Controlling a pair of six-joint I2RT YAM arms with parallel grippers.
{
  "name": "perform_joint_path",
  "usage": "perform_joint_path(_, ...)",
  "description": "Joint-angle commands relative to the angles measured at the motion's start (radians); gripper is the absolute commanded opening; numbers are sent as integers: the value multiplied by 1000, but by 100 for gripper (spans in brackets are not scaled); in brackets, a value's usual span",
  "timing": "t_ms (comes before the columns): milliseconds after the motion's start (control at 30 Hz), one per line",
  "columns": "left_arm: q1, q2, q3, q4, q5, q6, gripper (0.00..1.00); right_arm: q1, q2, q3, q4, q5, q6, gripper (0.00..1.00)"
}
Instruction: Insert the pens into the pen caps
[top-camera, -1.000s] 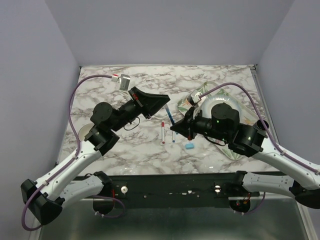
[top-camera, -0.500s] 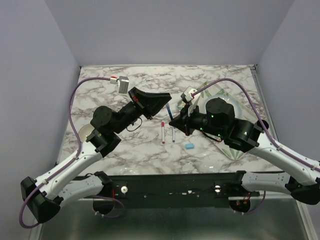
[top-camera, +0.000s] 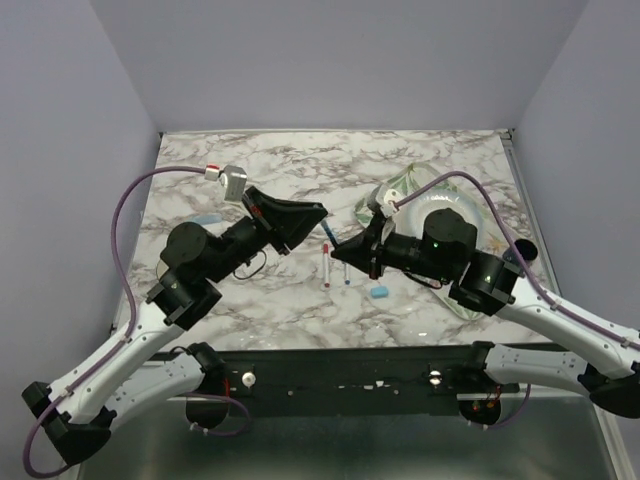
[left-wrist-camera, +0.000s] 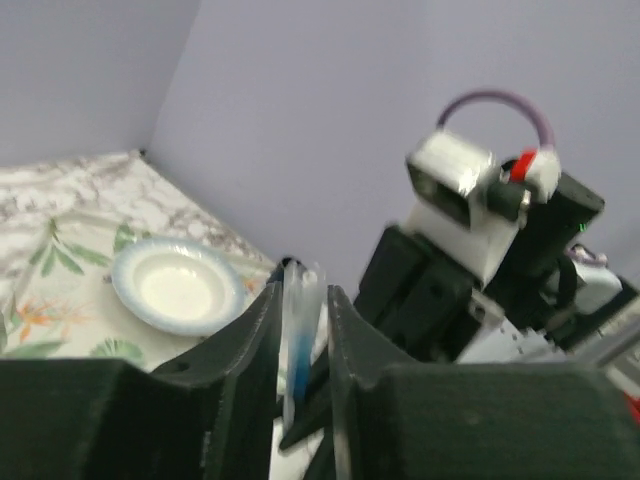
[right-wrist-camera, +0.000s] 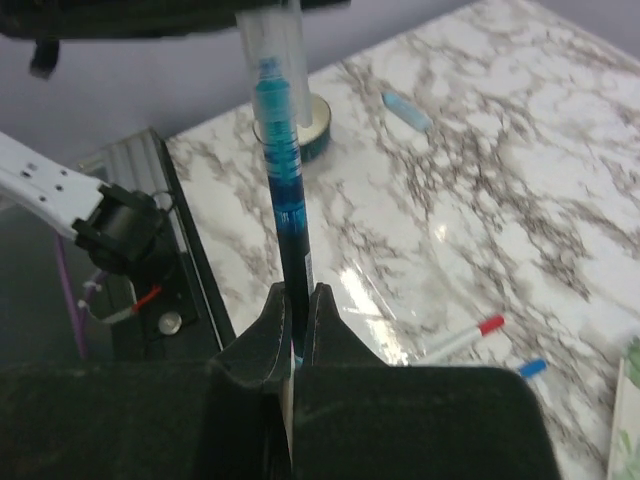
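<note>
My right gripper is shut on a blue-barrelled pen that points up and away from it. A clear pen cap covers the pen's tip. That cap stands between the jaws of my left gripper, which are slightly parted with a thin gap beside it. In the top view the left gripper and right gripper meet over the table's middle. A red-ended pen and a blue-ended pen lie below them, with a light blue cap nearby.
Another light blue cap lies at the left. A floral tray carries a white bowl at the right, partly under my right arm. A dark round cup stands at the far right. A round teal cup with a cream inside sits near the left edge.
The left jaws have eased apart around the cap. The left arm has drawn back to the left, and the right gripper has shifted slightly nearer with the pen.
</note>
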Motion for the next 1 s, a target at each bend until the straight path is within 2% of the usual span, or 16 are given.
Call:
perform_joint_path(0, -25, -10, 35, -371, 133, 37, 39, -57, -62, -52, 572, -51, 83, 1)
perform_joint_path(67, -23, 11, 90, -403, 122, 43, 51, -56, -63, -90, 569, -74, 92, 1)
perform_joint_path(233, -20, 16, 174, -452, 41, 109, 67, -56, -71, -156, 537, -94, 129, 1)
perform_joint_path(433, -19, -36, 233, -532, -79, 191, 80, -57, -51, -235, 443, 22, 264, 1)
perform_joint_path(567, -19, -125, 210, -598, -227, 249, 99, -56, 17, -262, 327, 109, 417, 1)
perform_joint_path(733, -17, -278, 141, -638, -405, 307, 99, -56, 182, -284, 322, 113, 601, 1)
perform_joint_path(900, -17, -430, 12, -649, -566, 346, 99, -52, 455, -164, 242, 126, 716, 1)
perform_joint_path(967, -17, -504, -55, -639, -603, 375, 99, -45, 515, -133, 201, 160, 756, 1)
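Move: I hold the dark blue pen in my right hand, its nib already inside the clear cap; its middle is about 5 cm below and 2 cm right of my left hand, 1 cm back. The red pen lies on the table some 12 cm ahead of my right hand, 3 cm to its left and 29 cm down. The blue-ended pen is 6 cm right of the red one, level with it; the blue block is 5 cm ahead and 11 cm right of my right hand. I open my left fingers wide to come free of the cap, dip that hand a little and swing it about 13 cm left. My right hand keeps its pinch on the pen, lifts it some 9 cm clear, then sweeps down fast, slightly forward and left, to end about 17 cm below its start beside the red pen, tipping my fingers some 35 degrees downward. ##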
